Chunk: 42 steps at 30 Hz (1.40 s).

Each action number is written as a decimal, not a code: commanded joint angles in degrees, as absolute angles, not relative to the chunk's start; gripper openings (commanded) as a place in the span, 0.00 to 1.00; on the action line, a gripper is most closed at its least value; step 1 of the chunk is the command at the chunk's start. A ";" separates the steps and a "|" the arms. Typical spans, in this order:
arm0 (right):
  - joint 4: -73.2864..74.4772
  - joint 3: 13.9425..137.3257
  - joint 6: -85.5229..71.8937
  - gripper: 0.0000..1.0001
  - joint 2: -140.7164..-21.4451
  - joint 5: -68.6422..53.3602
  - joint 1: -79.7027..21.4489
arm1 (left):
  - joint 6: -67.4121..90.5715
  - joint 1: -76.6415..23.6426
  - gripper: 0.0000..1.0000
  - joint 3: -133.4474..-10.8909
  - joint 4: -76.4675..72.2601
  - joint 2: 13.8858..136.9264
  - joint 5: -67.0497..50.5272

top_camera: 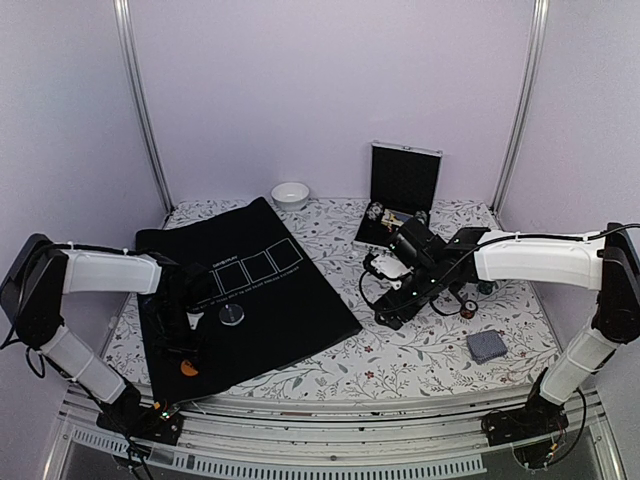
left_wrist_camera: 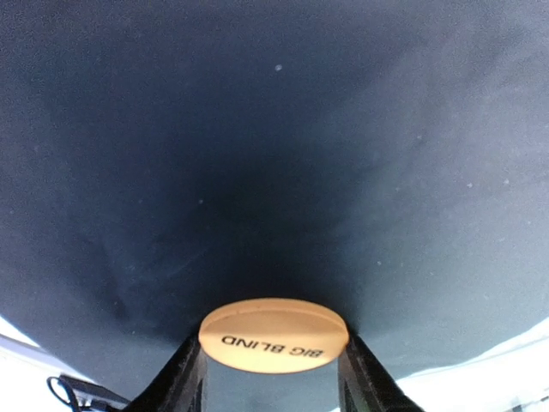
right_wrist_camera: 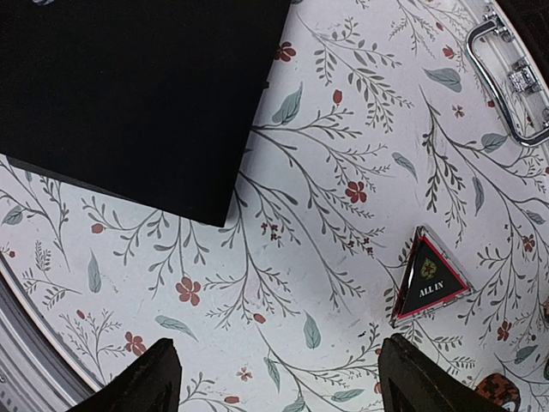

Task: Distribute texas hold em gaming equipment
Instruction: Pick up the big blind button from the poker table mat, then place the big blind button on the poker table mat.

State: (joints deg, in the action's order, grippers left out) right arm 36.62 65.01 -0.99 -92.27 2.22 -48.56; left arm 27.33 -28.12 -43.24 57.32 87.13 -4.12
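In the left wrist view, my left gripper [left_wrist_camera: 273, 345] is shut on an orange round button [left_wrist_camera: 273, 335] marked BIG BLIND, one finger against each edge, low over the black mat [left_wrist_camera: 274, 129]. From above, that button [top_camera: 189, 368] shows half hidden near the mat's front edge under the left gripper [top_camera: 186, 350]. A round grey button [top_camera: 232, 314] lies on the mat. My right gripper [right_wrist_camera: 279, 343] hangs open over the floral cloth with nothing between its fingers. The black-red triangular ALL IN marker [right_wrist_camera: 429, 276] lies just right of it. The blue-grey card deck [top_camera: 487, 346] and a chip [top_camera: 468, 308] lie under the right arm.
The open silver-edged black case [top_camera: 403, 185] stands at the back, and its handle [right_wrist_camera: 506, 77] shows in the right wrist view. A small white bowl [top_camera: 290, 194] sits behind the mat. The mat's corner [right_wrist_camera: 214, 206] lies left of the right gripper.
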 commanded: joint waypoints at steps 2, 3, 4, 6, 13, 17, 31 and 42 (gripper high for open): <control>36.23 64.59 -0.62 0.82 -93.12 1.50 -48.05 | 27.60 -28.92 0.45 -45.61 56.86 85.55 -2.06; 36.21 64.60 -0.62 0.82 -93.09 1.57 -48.02 | 27.82 -28.92 0.45 -46.36 57.19 85.08 -1.47; 36.27 64.59 -0.62 0.82 -93.08 1.58 -47.95 | 27.92 -28.92 0.45 -47.20 57.43 84.60 -0.92; 36.24 64.68 -0.62 0.82 -93.08 1.58 -47.86 | 27.86 -28.84 0.46 -48.92 57.94 83.55 -0.14; 36.25 64.69 -0.66 0.82 -93.03 1.91 -47.43 | 24.04 -25.38 0.47 -56.98 59.98 85.89 2.79; 36.27 64.77 -0.62 0.82 -92.67 2.15 -46.79 | 19.98 -21.27 0.47 -65.69 59.35 90.81 4.94; 36.28 66.65 -2.33 0.82 -88.17 6.29 -44.36 | 9.49 -9.39 0.45 -108.79 60.44 127.15 5.10; 36.16 68.82 -6.09 0.83 -87.48 7.77 -43.84 | 8.96 -4.92 0.45 -137.18 63.55 148.26 3.45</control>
State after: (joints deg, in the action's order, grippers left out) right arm 36.56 67.09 -4.08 -88.82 6.81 -44.18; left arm 9.72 -6.57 -131.35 61.45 145.23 5.63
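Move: The left hand already has the big blind button pinched, low over the near-left part of the mat. The open mat it is taken to, beyond the printed card boxes, lies about 41 cm ahead and 5 cm left. The clear disc is 14 cm ahead, 6 cm right; the card boxes' middle is 26 cm ahead, 4 cm right. From the open right hand, the All In button is about 5 cm ahead, 7 cm right and 10 cm below. Still pinching the big blind button by its edges, the left hand carries it some 40 cm forward over the mat to beyond the card boxes. It climbs about 9 cm in an arc, then sinks nearly as far, drifting 5 cm left late on while the fingertips swing forward some 25 degrees. The empty right hand, staying open, eases about 4 cm forward, as much up and slightly right. ##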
